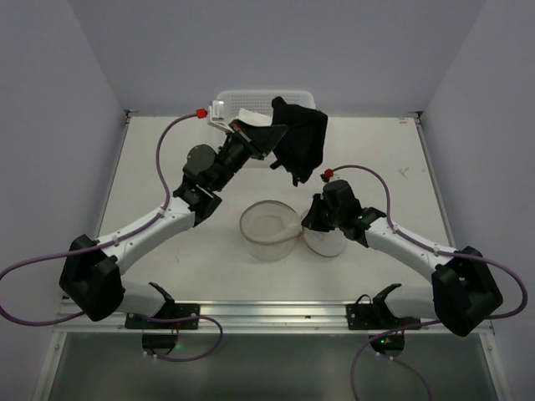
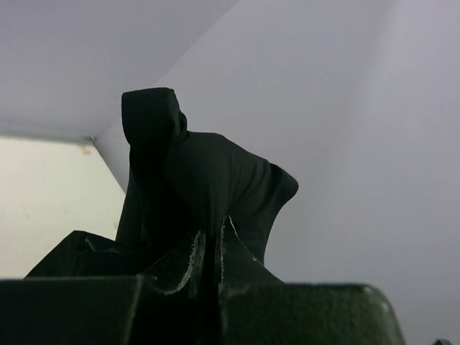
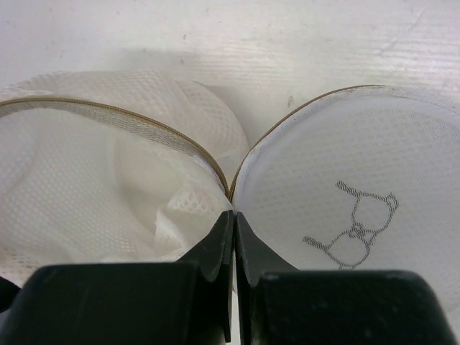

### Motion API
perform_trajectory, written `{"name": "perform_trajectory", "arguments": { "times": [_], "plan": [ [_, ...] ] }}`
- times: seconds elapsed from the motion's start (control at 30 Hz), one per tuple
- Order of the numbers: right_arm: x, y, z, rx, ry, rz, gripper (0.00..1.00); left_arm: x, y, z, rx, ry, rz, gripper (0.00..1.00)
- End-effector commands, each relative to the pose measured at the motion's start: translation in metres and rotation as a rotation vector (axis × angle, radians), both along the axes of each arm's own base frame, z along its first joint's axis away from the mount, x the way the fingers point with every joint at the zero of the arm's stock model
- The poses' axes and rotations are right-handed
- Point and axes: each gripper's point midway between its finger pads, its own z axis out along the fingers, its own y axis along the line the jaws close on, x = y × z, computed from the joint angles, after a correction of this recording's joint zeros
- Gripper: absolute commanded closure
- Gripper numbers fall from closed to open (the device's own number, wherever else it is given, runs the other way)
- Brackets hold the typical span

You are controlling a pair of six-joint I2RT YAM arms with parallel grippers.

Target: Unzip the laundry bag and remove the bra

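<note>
The laundry bag (image 1: pixel 269 228) lies open on the table centre: a round whitish mesh drum with its flat lid (image 1: pixel 322 242) flapped out to the right. In the right wrist view the body (image 3: pixel 93 187) is left and the lid with the bra icon (image 3: pixel 356 223) right. My right gripper (image 3: pixel 233 215) is shut on the mesh where the two hoops meet. My left gripper (image 1: pixel 269 138) is raised at the back and shut on the black bra (image 1: pixel 301 138), which hangs from it above the table. The left wrist view shows the bra (image 2: pixel 201 180) bunched between the jaws.
A white perforated plastic basket (image 1: pixel 263 102) stands at the table's back edge, just behind the hanging bra and the left gripper. Grey walls enclose the table on three sides.
</note>
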Motion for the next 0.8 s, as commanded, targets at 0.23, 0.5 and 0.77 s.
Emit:
{"name": "perform_trajectory", "arguments": {
  "times": [0.23, 0.5, 0.77],
  "plan": [
    [-0.011, -0.009, -0.019, -0.028, 0.047, -0.025, 1.0, 0.063, 0.054, 0.103, 0.095, -0.265, 0.373, 1.0],
    [-0.009, 0.006, -0.003, 0.015, 0.025, 0.061, 1.0, 0.133, 0.042, 0.085, 0.135, -0.318, 0.458, 1.0],
    [-0.011, 0.01, -0.006, 0.006, 0.034, 0.107, 1.0, 0.215, 0.028, 0.043, 0.148, -0.331, 0.434, 1.0]
  ]
}}
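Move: The left hand, high up with the black bra hanging from its shut fingers, has the white basket's middle some 37 cm ahead, 3 cm to its left and roughly 33 cm below; a white cloth in the basket lies about 35 cm ahead and 8 cm left. The opened laundry bag sits some 10 cm back, 1 cm left and 32 cm below. From the right hand, holding the bag's edge, the basket is about 44 cm ahead, 12 cm left and 5 cm lower. Still pinching the bra, the left hand lifts about 12 cm while easing forward and a little left, then swings forward towards the basket, sinking some 14 cm as it goes, the wrist turning about 25 degrees counter-clockwise. The right hand keeps its grip on the bag's zip edge and settles a couple of centimetres down and back. ##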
